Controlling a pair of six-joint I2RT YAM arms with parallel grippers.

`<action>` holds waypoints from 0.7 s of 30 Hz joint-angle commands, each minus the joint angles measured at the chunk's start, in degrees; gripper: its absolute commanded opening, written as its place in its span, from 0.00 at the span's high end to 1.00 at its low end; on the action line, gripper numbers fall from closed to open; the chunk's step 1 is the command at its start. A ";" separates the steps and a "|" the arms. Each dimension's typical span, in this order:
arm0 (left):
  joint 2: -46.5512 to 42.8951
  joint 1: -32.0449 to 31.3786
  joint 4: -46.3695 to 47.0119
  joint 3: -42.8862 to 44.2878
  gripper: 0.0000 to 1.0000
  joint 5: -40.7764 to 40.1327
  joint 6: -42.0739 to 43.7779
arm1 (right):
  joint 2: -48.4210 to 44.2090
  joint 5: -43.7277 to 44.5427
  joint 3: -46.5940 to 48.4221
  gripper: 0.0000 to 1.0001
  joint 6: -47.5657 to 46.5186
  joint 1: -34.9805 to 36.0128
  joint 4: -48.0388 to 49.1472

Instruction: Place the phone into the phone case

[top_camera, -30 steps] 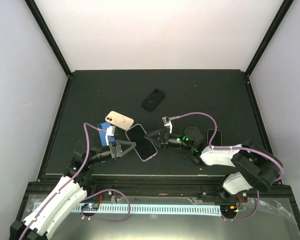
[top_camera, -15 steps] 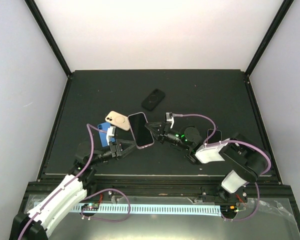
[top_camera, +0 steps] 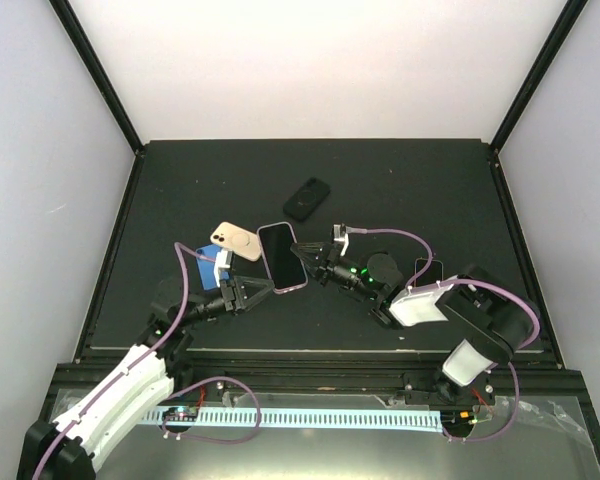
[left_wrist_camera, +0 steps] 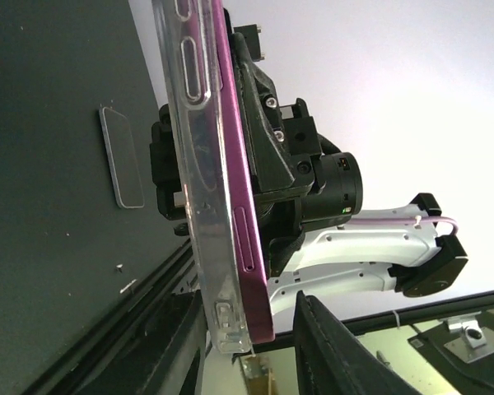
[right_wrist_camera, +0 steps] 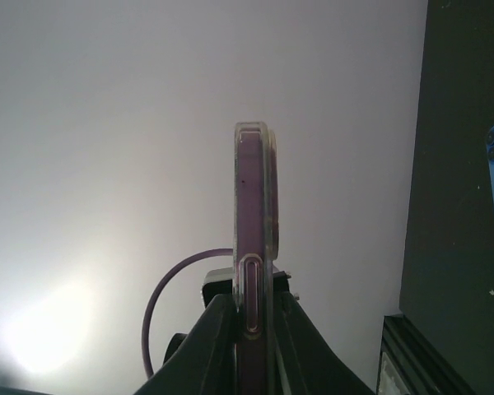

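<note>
The purple phone [top_camera: 282, 257] is held roughly flat above the mat, with a clear phone case [left_wrist_camera: 193, 164] lying along its back. In the right wrist view the phone [right_wrist_camera: 249, 239] is seen edge-on between my right gripper's [right_wrist_camera: 253, 303] fingers, which are shut on it and the case. In the top view my right gripper [top_camera: 302, 258] holds the phone's right side. My left gripper [top_camera: 263, 289] is at the phone's near end. In the left wrist view that end [left_wrist_camera: 243, 271] sits between the left gripper's [left_wrist_camera: 243, 329] jaws, which are open, with a gap to the right finger [left_wrist_camera: 329, 346].
On the mat are a black case [top_camera: 307, 198] at the back, a gold phone [top_camera: 238, 240] and a blue phone [top_camera: 210, 268] left of the held phone, and a flat clear item [top_camera: 428, 272] by the right arm. The mat's front rail [top_camera: 310, 352] is close.
The right gripper has carried the phone back and turned it more nearly front to back. The left gripper's jaws have narrowed around its near end.
</note>
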 commanded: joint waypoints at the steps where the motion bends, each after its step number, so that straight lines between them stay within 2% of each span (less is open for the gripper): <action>1: 1.04 0.03 -2.27 3.25 0.71 -0.01 3.35 | -0.12 2.15 0.22 0.87 -0.49 -0.23 3.41; 10: 4.42 -0.01 -4.76 5.00 0.92 0.68 6.42 | 1.08 0.48 -0.58 0.86 -0.40 -0.27 5.12; 17: 5.71 0.00 -9.70 7.55 0.96 0.95 9.96 | 2.59 -3.78 -0.98 0.82 -0.79 -0.35 7.07; 21: 6.00 0.01 -12.22 8.93 0.98 0.88 11.49 | 1.04 -7.24 -0.66 0.83 -3.58 -0.36 1.18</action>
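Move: The pink phone, half in its clear case, is held up by the right gripper. Its middle is about 7 cm ahead of the left hand and 4 cm to its right, about level, with its near left corner just at the open left fingers. On the table some 20 cm below, the beige phone lies about 17 cm ahead and 9 cm to the left of the left hand, the blue phone 12 cm ahead and 17 cm left. From the right hand, the pink phone's middle is about 4 cm left, level. Close the left gripper on the near left corner of the pink phone and clear case, one pad on the screen side and one on the case back, to squeeze the two together. While closing, sink about 2 cm and ease 1 cm forward, dipping the fingertips some 5 degrees. Keep the right gripper's hold on the right-hand long edge and let it come down about 1 cm too. ##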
